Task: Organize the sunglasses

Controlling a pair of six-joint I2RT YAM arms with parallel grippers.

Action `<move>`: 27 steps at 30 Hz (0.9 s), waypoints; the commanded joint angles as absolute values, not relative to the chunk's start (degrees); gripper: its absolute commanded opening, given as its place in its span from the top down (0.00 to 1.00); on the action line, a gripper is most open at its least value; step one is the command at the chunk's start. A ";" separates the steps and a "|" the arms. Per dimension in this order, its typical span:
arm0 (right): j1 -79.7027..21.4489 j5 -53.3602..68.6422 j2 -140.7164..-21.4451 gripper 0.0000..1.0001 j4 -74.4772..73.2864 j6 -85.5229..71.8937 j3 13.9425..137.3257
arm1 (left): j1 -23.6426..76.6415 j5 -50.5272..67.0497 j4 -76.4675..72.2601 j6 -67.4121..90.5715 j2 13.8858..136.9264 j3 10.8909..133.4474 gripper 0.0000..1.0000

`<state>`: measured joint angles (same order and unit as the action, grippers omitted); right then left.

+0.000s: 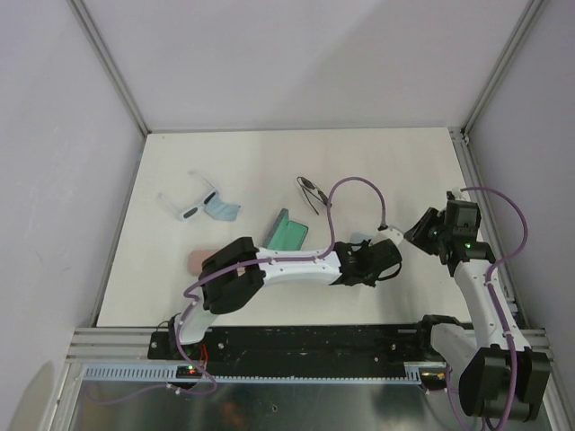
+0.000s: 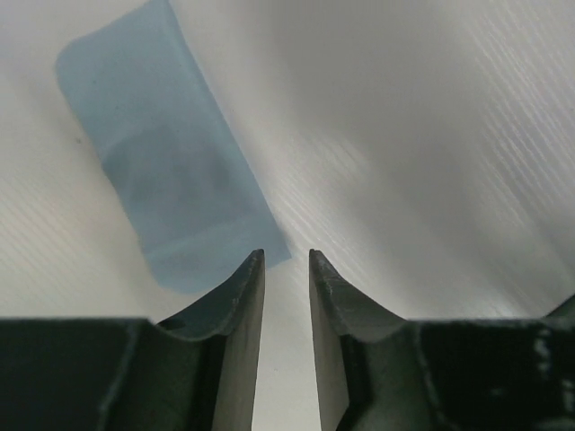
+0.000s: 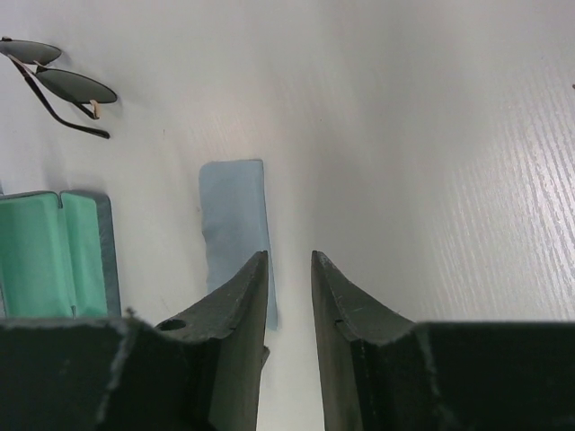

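The dark-framed sunglasses lie open at the table's middle back; they also show in the right wrist view. The white-framed sunglasses lie at the left, touching a light blue cloth. My left gripper hovers low at the centre right, its jaws a narrow gap apart and empty, beside a second blue cloth. My right gripper is at the right, jaws slightly apart and empty, pointing towards that cloth.
An open case with a green lining sits left of the cloth. A pink case lies partly under the left arm. Walls close in the table on three sides.
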<state>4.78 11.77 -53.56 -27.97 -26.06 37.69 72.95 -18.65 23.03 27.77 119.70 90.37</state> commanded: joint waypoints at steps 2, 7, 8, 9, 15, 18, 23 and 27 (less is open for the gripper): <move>5.72 13.96 -52.53 0.69 -27.53 -26.12 37.58 | 74.02 -23.58 26.92 24.27 123.01 95.39 0.67; 6.24 14.78 -52.70 0.69 -27.42 -26.10 37.59 | 74.45 -24.07 27.48 23.03 124.94 96.96 0.67; 6.33 14.91 -52.76 0.69 -27.38 -26.10 37.60 | 74.44 -24.16 27.63 22.89 125.23 97.21 0.66; 6.42 15.06 -52.79 0.69 -27.40 -26.10 37.61 | 74.44 -24.26 27.74 22.70 125.54 97.43 0.66; 6.67 15.61 -53.20 0.69 -27.15 -25.93 37.60 | 74.44 -23.83 27.96 22.66 126.94 97.94 0.65; 6.74 15.86 -53.72 0.68 -27.08 -25.93 37.55 | 74.41 -23.09 28.05 23.06 127.60 97.80 0.69; 6.77 15.44 -54.36 0.69 -27.08 -25.93 37.60 | 74.37 -22.29 28.08 24.40 127.24 95.89 0.95; 6.77 15.33 -55.46 0.68 -26.49 -26.04 37.18 | 73.87 -21.39 28.00 26.21 124.93 92.82 1.00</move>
<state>6.50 14.90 -54.46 -28.03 -26.04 37.50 74.13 -22.11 27.51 24.18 126.82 95.31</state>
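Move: The blue-grey cloth lies flat just beyond the left hand, its middle about 5 cm ahead, 1 cm left and 4 cm below; its near right corner is almost under the fingertips. The green-lined case sits some 19 cm left and 11 cm ahead, and the sunglasses about 13 cm left and 22 cm ahead. From the right hand the cloth's middle is roughly 10 cm left, level with it, and 10 cm down. The cloth's near right corner is what the left hand comes down on: it sinks nearly straight down about 4 cm, easing off as it gets low, while the wrist rolls some 10 degrees, left side rising. Once down, the fingers, a third open until then, shut fully and pinch the corner at the table. ##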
